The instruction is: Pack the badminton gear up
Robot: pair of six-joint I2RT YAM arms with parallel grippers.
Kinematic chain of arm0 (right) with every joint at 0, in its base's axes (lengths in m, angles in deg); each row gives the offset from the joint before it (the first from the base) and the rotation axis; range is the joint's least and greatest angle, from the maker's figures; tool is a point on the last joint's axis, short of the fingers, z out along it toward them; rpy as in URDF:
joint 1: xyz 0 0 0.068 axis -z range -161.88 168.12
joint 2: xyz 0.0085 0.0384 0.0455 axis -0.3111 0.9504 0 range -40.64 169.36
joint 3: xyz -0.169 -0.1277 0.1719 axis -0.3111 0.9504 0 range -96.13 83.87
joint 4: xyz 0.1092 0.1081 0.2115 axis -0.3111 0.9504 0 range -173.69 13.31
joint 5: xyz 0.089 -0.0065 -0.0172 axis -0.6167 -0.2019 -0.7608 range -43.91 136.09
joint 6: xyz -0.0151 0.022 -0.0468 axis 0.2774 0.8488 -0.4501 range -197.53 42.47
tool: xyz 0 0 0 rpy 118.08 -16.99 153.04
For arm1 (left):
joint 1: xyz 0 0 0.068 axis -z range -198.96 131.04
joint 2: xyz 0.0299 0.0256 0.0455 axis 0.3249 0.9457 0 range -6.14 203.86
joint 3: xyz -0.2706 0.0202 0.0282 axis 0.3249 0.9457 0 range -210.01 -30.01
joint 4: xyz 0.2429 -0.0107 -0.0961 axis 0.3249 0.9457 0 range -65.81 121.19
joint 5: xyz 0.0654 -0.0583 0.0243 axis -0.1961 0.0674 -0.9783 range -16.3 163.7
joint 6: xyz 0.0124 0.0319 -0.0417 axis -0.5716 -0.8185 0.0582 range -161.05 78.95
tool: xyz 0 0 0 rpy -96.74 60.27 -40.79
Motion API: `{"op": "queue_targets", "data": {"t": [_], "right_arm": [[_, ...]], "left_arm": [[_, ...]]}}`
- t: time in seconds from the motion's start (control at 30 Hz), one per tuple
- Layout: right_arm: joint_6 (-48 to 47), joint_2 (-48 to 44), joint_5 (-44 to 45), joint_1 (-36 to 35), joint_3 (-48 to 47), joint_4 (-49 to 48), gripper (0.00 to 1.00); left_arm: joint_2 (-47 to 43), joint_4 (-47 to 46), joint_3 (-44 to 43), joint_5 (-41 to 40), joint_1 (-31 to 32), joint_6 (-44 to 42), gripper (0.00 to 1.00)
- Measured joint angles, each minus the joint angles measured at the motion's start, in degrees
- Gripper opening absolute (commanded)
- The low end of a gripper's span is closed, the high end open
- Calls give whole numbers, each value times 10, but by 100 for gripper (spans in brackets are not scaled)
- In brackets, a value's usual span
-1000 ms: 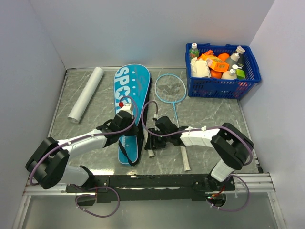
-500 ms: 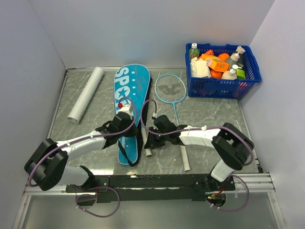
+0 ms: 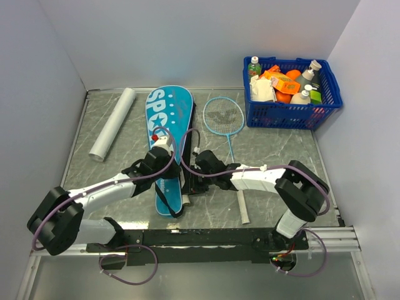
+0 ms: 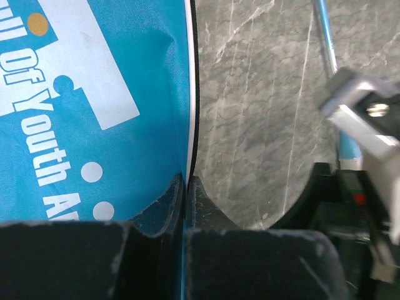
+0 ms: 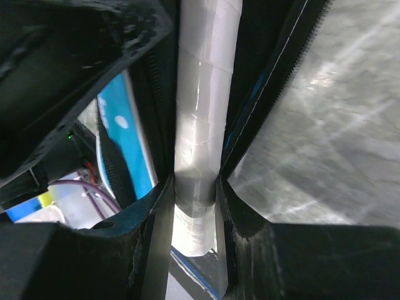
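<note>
The long teal bag (image 3: 166, 119) lettered SPORT lies lengthwise on the table. My left gripper (image 3: 175, 166) is shut on its right edge, and in the left wrist view the pads (image 4: 178, 194) pinch the bag (image 4: 94, 94) fabric. My right gripper (image 3: 190, 181) is shut on the white handle (image 5: 203, 125) of a racket that runs into the bag's open zipper side; the right gripper (image 5: 195, 200) has both jaws against the grip. The racket's head is hidden inside the bag. A second light-blue racket (image 3: 224, 116) lies on the table to the right, its shaft (image 4: 325, 37) passing under the right wrist.
A blue basket (image 3: 289, 116) full of bottles and packets stands at the back right corner. A white roll (image 3: 112, 123) lies at the back left. The second racket's white handle (image 3: 243, 209) reaches toward the near edge. Walls close in on three sides.
My right gripper has closed on the white handle and slid left with it toward the bag. The bag has swung, its top going left, with the left gripper still on its edge.
</note>
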State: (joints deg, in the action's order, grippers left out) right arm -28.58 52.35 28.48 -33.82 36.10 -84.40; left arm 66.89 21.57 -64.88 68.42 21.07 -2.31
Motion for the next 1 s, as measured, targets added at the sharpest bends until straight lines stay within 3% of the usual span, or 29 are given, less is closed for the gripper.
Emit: {"op": "queue_targets", "data": {"t": [0.27,0.33,0.4,0.47,0.5,0.7,0.9,1.0], "right_arm": [[14,24,-46,-4,1,-57,0],[14,34,-63,-4,2,-72,10],[13,49,-87,-3,3,-96,27],[13,61,-104,-2,5,-111,34],[14,68,-113,0,7,-122,42],[5,81,-136,10,22,-166,52],[-22,29,-91,12,47,-146,56],[-26,-19,-63,12,70,-144,49]], "left_arm": [[-50,-2,21,0,-3,-1,1],[-57,-10,37,1,-4,-1,1],[-58,-16,50,2,-5,-1,1],[-58,-27,63,3,-5,0,1],[-58,-31,67,4,-5,0,1],[-57,-54,85,22,-6,2,1],[-57,-63,86,43,-5,5,1],[-57,-66,87,55,-5,5,1]]}}
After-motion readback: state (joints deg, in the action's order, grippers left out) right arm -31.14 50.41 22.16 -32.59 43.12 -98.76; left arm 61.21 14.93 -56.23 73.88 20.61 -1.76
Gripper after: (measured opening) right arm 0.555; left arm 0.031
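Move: The right gripper already pinches the racket handle near its butt; the racket bag's open side lies about 3 cm to its left, 3 cm ahead and 2 cm below. The other racket's grip rests on the table some 20 cm to its right, 7 cm nearer the base and 5 cm lower. From the left gripper, which still holds the bag's cover edge, that open side is about 5 cm back, 2 cm right and 5 cm below. Push the held handle with the right gripper about 3 cm left and slightly back into the bag's open side, rolling its left side up some 10 degrees; then open the fingers and withdraw right and up. Keep the cover edge pinched with the left gripper, raising it briefly, then lowering it and drawing it back towards the base. ##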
